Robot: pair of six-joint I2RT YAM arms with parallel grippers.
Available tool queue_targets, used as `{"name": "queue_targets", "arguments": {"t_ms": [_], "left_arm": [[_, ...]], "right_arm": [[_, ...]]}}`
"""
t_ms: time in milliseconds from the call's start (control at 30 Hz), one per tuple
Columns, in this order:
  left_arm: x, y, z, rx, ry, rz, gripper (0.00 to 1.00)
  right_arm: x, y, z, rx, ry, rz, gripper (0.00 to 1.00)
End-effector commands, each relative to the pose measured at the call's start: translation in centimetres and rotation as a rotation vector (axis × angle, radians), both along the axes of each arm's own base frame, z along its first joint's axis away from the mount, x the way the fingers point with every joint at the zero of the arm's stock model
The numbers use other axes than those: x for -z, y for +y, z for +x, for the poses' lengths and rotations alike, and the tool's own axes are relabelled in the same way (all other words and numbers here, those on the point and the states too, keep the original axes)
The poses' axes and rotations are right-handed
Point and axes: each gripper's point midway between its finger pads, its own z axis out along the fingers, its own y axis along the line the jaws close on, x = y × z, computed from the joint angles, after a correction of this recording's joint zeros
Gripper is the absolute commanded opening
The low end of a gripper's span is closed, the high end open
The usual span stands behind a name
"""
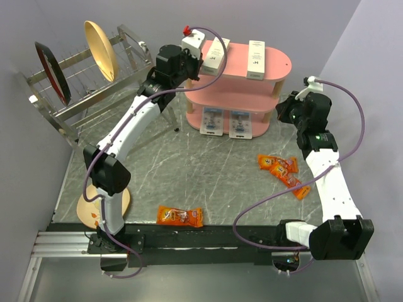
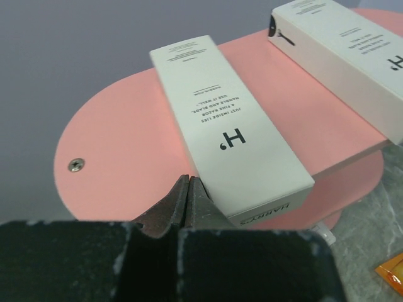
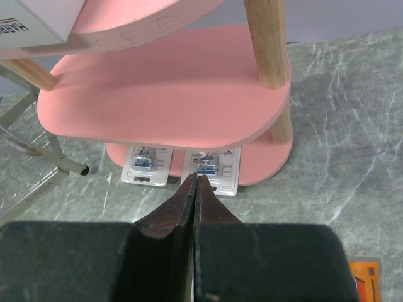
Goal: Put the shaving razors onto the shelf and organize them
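Two shaving razors in clear blister packs (image 1: pixel 211 119) (image 1: pixel 241 123) lie side by side on the bottom board of the pink shelf (image 1: pixel 277 63), their near ends sticking out over the table. In the right wrist view the packs (image 3: pixel 147 165) (image 3: pixel 217 168) show under the middle board (image 3: pixel 170 94). My right gripper (image 3: pixel 196 179) is shut and empty, well above and to the right of the right pack, beside the shelf's right end (image 1: pixel 281 104). My left gripper (image 2: pixel 189 180) is shut and empty, over the top board's left end (image 1: pixel 194 58), next to a white box (image 2: pixel 227 126).
Two white oblong boxes (image 1: pixel 216 55) (image 1: pixel 256 60) lie on the top board. A wire dish rack (image 1: pixel 82 94) with two plates stands at the back left. Orange snack packets lie at the front (image 1: pixel 179 216) and the right (image 1: pixel 280 167). A tan plate (image 1: pixel 123 204) sits by the left arm's base.
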Motion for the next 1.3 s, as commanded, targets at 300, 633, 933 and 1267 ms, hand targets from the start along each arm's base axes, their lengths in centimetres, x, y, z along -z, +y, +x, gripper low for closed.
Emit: {"name": "queue_targets", "arguments": {"t_ms": [300,633,933,1267], "left_arm": [[-4.0,0.9,-1.2,-0.073,-0.057,-0.071,0.01],[-2.0,9.2,-11.3,-0.143,-0.033,-0.105,0.84],[10.6,5.5,-20.5,0.277,0.274,0.007,0.99],[19.8,6.9,-19.5,0.218,0.391,0.213,1.00]], "right_arm": [[-2.5,-0.6,1.0,0.015,-0.075,-0.014,0.00],[2.2,-6.0,-4.8,-0.077,0.029,-0.441,0.62],[18.3,-8.4,-12.9,-0.455,0.527,-0.568,0.79],[23.2,-10.1,-13.1,-0.635,0.642,-0.669,0.82]]}}
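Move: The nearer orange razor pack lies about 12 cm back, 10 cm right and 32 cm below the right hand; the overlapping farther pack is about 6 cm back and 7 cm right of that hand. From the left hand, the front orange pack is some 37 cm back, 8 cm left and 40 cm below; the left white box is roughly 4 cm ahead and 4 cm right, level with it. Left nudges the box right, then retreats back and down, opening; right opens, descending some 23 cm towards the packs. ##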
